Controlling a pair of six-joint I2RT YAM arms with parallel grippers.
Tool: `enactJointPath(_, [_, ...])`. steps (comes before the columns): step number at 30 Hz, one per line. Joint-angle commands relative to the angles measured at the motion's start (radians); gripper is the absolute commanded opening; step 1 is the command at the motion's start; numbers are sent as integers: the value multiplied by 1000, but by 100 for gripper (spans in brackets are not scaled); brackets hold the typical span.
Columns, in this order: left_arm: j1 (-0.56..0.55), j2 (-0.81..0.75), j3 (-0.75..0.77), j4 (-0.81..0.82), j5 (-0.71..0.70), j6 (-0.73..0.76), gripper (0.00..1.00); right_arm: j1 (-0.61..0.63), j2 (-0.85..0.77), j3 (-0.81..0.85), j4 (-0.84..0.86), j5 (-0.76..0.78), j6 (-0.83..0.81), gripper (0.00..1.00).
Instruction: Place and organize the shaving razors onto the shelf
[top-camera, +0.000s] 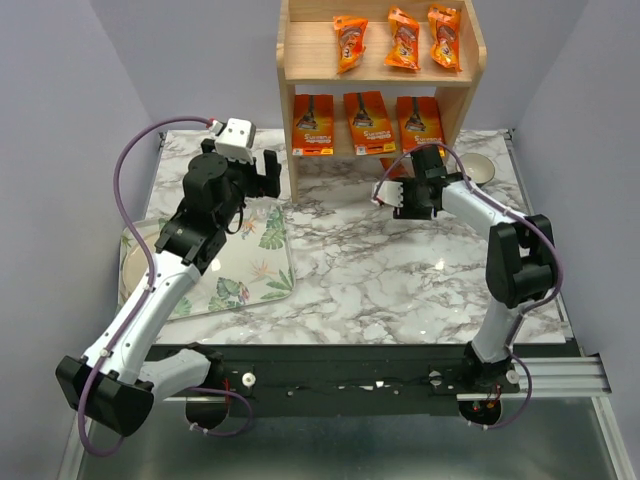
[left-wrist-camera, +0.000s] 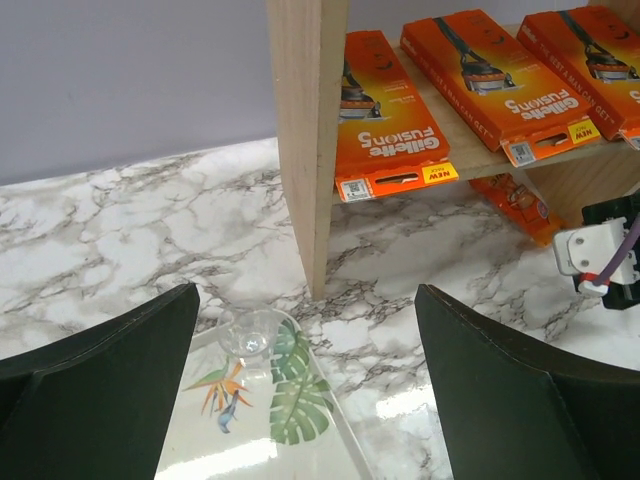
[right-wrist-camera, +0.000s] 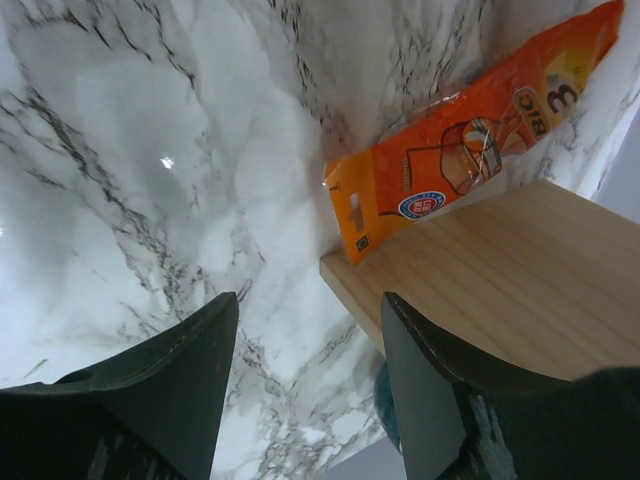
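The wooden shelf (top-camera: 380, 75) holds three narrow orange razor packs (top-camera: 403, 40) on its top tier and three wide orange cards (top-camera: 368, 122) on the lower tier. The cards (left-wrist-camera: 495, 80) also show in the left wrist view. One more narrow orange pack (right-wrist-camera: 460, 165) lies on the marble under the lower board (right-wrist-camera: 510, 280), partly hidden in the top view (top-camera: 392, 168). My right gripper (top-camera: 400, 182) (right-wrist-camera: 305, 385) hovers just in front of it, open and empty. My left gripper (top-camera: 270, 172) (left-wrist-camera: 305, 400) stands open and empty beside the shelf's left panel (left-wrist-camera: 305, 140).
A leaf-print tray (top-camera: 245, 265) lies under the left arm, with a small clear cup (left-wrist-camera: 245, 335) at its corner. A pale plate (top-camera: 128, 262) pokes out at the tray's left. A small round dish (top-camera: 480, 168) sits right of the shelf. Walls close in the table.
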Motion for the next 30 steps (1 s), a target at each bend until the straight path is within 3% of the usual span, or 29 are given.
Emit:
enactJointPath(1, [37,-13,-9,-24,85,-82,97,-40,79,57,37,60,-206,67])
enactJointPath(9, [77,-7,5,-30,112,-86,94,-54,148,56,172,71,-291,66])
enactJointPath(16, [109,-5,14,-36,117,-94,94,-77,145,63,130,-13,-340,64])
enactJointPath(18, [113,-4,12,-38,140,-95,94,-89,146,75,81,-43,-349,64])
enactJointPath(20, [111,10,-12,-27,274,-105,93,-95,145,91,54,-50,-346,64])
enactJointPath(24, [33,42,-104,35,367,-171,84,-97,96,97,33,-118,-303,64])
enactJointPath(25, [10,29,-169,83,364,-187,77,-95,82,99,31,-133,-277,64])
enactJointPath(30, [-105,18,-310,164,325,-235,63,-95,45,112,50,-182,-173,64])
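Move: The last orange razor pack lies on the table under the shelf, its middle some 9 cm ahead of the right hand, 5 cm to its left and 6 cm below. The shelf's right front foot is about 3 cm ahead and 2 cm right of that hand, the bowl roughly 10 cm ahead and 13 cm right. From the left hand the pack is around 18 cm ahead, 30 cm right and far below; the shelf's left front foot is about 12 cm ahead, 4 cm right. With its fingers staying open, the right hand pushes in about 5 cm forward and a little to the right, dipping some 2 cm and turning roughly 10 degrees counter-clockwise, so that it comes in beside the shelf's right side panel and nearer the razor pack, then lifts back about as much without taking hold of the pack. The left hand hangs nearly still at first, then swings quickly down some 10 cm, rightward and somewhat back over the open table in front of the shelf, tipping down and turning clockwise while its empty fingers partly close. ##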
